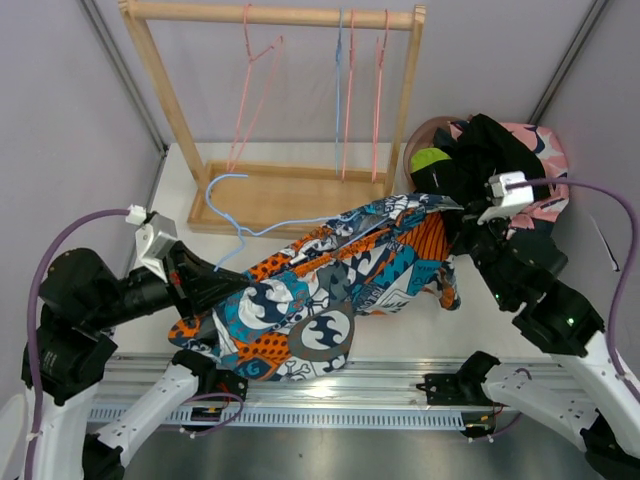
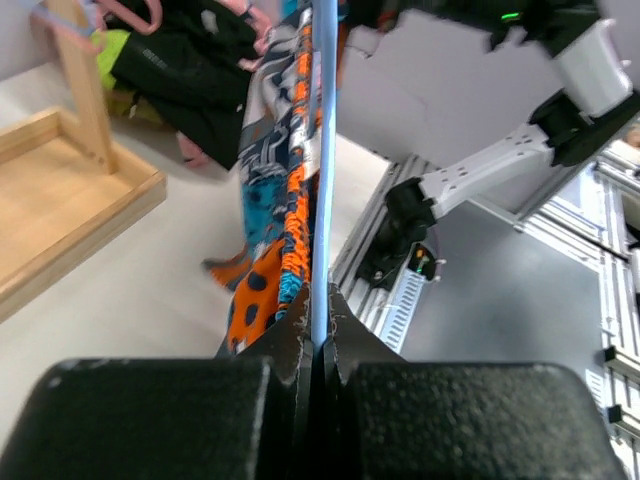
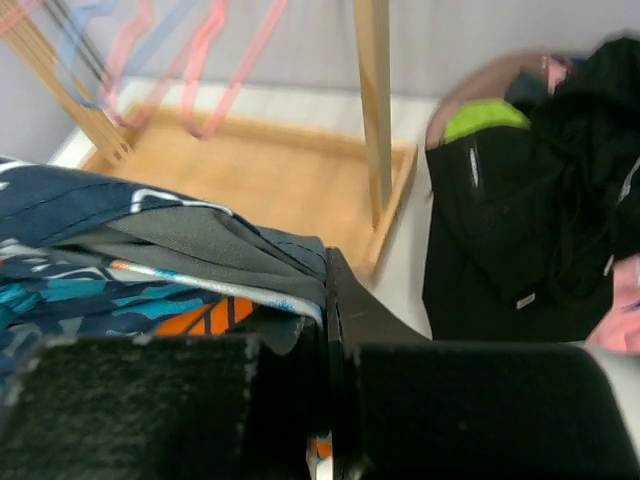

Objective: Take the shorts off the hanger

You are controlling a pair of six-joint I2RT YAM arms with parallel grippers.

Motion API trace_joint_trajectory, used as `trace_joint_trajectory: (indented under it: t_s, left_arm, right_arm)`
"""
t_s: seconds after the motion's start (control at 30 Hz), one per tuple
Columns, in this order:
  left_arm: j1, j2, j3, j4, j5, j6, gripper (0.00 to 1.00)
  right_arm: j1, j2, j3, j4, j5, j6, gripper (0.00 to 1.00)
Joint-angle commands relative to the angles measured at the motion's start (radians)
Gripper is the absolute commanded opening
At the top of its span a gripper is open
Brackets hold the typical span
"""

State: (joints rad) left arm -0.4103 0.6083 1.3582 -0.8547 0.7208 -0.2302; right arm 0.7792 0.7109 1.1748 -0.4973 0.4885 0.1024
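Observation:
The blue-orange-white print shorts (image 1: 330, 290) hang stretched between my two grippers above the table. A light blue wire hanger (image 1: 225, 213) sticks out of them at the left, its hook pointing toward the rack. My left gripper (image 1: 203, 287) is shut on the hanger's blue wire (image 2: 323, 150), and the shorts (image 2: 270, 200) drape along that wire. My right gripper (image 1: 455, 215) is shut on the shorts' grey-lined edge (image 3: 200, 250), which is pinched at its jaws (image 3: 328, 270). The left gripper (image 2: 320, 300) has only the wire between its jaws.
A wooden rack (image 1: 270, 15) stands at the back with three pink hangers (image 1: 250, 90) and a blue one (image 1: 338, 80) on its bar. At the back right a round basket (image 1: 425, 130) holds lime green (image 1: 430, 160), black (image 1: 490, 150) and pink printed shorts (image 1: 545, 150).

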Motion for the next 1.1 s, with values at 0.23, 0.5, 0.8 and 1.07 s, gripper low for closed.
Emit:
trace_joint_trajectory:
  t_s: [0.23,0.5,0.8,1.07]
  left_arm:
    - [-0.047,0.002,0.188,0.121,0.085,-0.113,0.0]
    - [-0.068,0.022,0.223,0.132,0.092,-0.118,0.0]
    - [-0.067,0.034,0.082,0.285,-0.463,-0.103,0.0]
    - [-0.067,0.03,-0.151,0.781,-0.876,-0.187,0.0]
  right_arm:
    - [-0.841,0.084,-0.116,-0.017,-0.752,0.194,0.0]
    - [-0.877,0.122,-0.09,-0.008,-0.789,0.189,0.0]
    - [-0.566,-0.041,-0.159,0.185,-1.258,0.159,0.0]
    - [-0.146,0.087,0.022,0.011,-0.994,0.048,0.0]
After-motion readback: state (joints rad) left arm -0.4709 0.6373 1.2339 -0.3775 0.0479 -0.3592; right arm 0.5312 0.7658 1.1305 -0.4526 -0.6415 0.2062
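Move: The shorts hang between both hands, the left pinching the blue hanger and the right the waistband. Their middle lies about 12 cm to the left hand's right, level with it fore and aft, some 5 cm lower, and from the right hand about 22 cm left, 10 cm back and 5 cm lower. The rack's tray is roughly 35 cm ahead of the left hand, 4 cm to its right and 24 cm below; the basket pile is about 30 cm ahead of the right hand, 20 cm to its right and 18 cm lower. Keeping its pinch on the blue hanger, the left hand lifts it about 7 cm above the shorts, then swings it some 14 cm forward towards the rack and a little left, turning about 35 degrees counter-clockwise. The right hand, still gripping the waistband, first dips about 9 cm while pulling right and forward, then sweeps back and left by some 20 cm towards the shorts' middle, rising partway and turning its fingers counter-clockwise to point left. ##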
